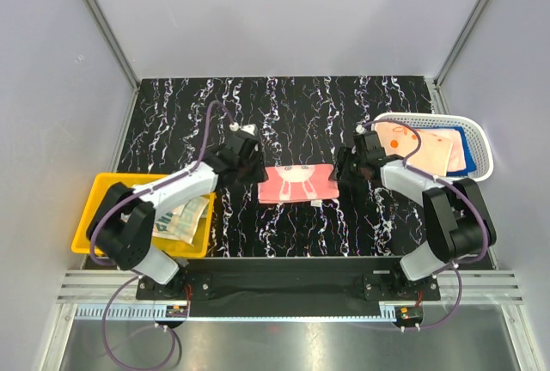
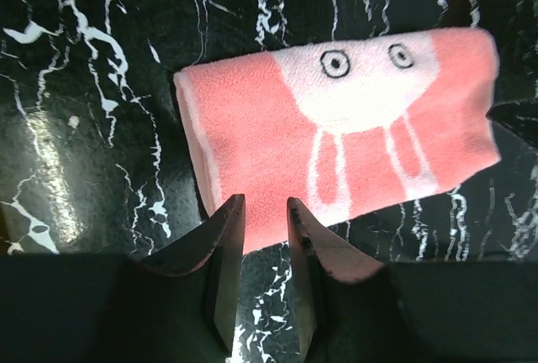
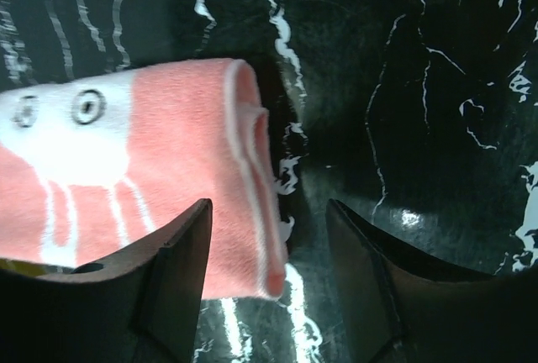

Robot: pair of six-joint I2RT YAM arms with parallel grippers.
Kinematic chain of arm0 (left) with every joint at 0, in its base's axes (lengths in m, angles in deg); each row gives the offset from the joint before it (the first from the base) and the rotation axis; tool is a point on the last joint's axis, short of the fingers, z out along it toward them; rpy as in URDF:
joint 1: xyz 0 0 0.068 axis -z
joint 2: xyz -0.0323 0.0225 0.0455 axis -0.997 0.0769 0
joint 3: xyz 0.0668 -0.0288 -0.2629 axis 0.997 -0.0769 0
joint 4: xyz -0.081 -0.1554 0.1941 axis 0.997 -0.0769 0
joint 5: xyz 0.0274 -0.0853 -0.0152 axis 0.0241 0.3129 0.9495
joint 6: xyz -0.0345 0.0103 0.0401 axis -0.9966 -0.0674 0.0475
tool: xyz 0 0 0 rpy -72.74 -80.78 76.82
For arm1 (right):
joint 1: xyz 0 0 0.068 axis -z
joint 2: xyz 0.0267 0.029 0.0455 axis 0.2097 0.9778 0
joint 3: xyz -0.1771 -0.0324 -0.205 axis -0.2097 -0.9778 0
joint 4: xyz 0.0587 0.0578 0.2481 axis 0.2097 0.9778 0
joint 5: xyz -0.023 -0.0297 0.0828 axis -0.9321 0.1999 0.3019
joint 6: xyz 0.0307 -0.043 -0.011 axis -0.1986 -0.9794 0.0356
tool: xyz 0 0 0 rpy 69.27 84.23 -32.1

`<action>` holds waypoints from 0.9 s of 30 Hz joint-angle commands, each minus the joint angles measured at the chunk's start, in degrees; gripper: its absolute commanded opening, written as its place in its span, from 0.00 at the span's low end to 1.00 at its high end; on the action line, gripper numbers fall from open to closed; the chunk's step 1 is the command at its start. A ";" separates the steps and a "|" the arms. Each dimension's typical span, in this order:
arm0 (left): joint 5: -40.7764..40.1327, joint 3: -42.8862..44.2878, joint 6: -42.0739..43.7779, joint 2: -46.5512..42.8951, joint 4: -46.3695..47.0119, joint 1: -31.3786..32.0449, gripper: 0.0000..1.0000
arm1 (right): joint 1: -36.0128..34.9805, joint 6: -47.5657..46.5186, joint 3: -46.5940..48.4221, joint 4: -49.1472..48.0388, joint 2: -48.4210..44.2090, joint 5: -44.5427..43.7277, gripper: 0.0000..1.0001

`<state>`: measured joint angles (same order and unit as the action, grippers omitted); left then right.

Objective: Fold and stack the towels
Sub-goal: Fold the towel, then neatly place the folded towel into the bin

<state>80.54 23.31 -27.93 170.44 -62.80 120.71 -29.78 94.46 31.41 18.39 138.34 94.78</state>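
A folded salmon-pink towel (image 1: pixel 296 184) with a white animal print lies flat on the black marbled table between my two grippers. At its left end my left gripper (image 1: pixel 254 167) is open; in the left wrist view its fingers (image 2: pixel 225 237) stand narrowly apart over the towel's edge, with pink towel showing between their tips. My right gripper (image 1: pixel 343 169) is open wide at the right end. In the right wrist view the towel's folded edge (image 3: pixel 244 170) lies below the gap between the fingers (image 3: pixel 181 262), untouched. More towels (image 1: pixel 425 149), orange, pale pink and blue, lie in the white basket.
A yellow bin (image 1: pixel 96 208) at the left holds a beige towel with letters (image 1: pixel 182 218). The white mesh basket (image 1: pixel 478 135) stands at the right, behind my right arm. Grey walls close in the table on three sides.
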 commanded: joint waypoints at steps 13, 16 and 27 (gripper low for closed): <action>-6.28 -2.16 -1.63 9.36 -0.89 3.38 0.26 | -6.06 -0.28 2.50 -3.60 9.20 -2.95 0.54; -6.28 -3.30 -2.51 8.49 -0.37 3.38 0.26 | -6.85 0.33 2.23 -2.72 9.11 -4.27 0.45; -7.24 1.70 0.03 -3.64 -8.17 3.65 0.29 | -9.31 -3.70 9.26 12.12 4.11 -14.38 0.00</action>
<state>75.77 20.75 -29.70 172.06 -68.03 124.07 -38.17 93.15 37.42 23.15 146.01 86.71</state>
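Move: Just under the right hand's open fingers, some 3 cm down, about level and 1 cm to the left, lies the right edge of the folded pink towel; the white tag is roughly 6 cm back and 6 cm left, the white basket's middle 7 cm ahead and 22 cm right. The left hand has the towel's left edge about 8 cm below, 1 cm ahead and 1 cm left, and the yellow bin some 7 cm back, 30 cm left. Sinking about 2 cm astride the towel's right edge with fingers wide, the right hand sweeps nearly 4 cm left into the towel, shuts to pinch that edge, then eases 1 cm back right, still closed on it. The left hand, fingers partly open, dips 7 cm beside the towel's left edge while drawing back, then rises 3 cm. ##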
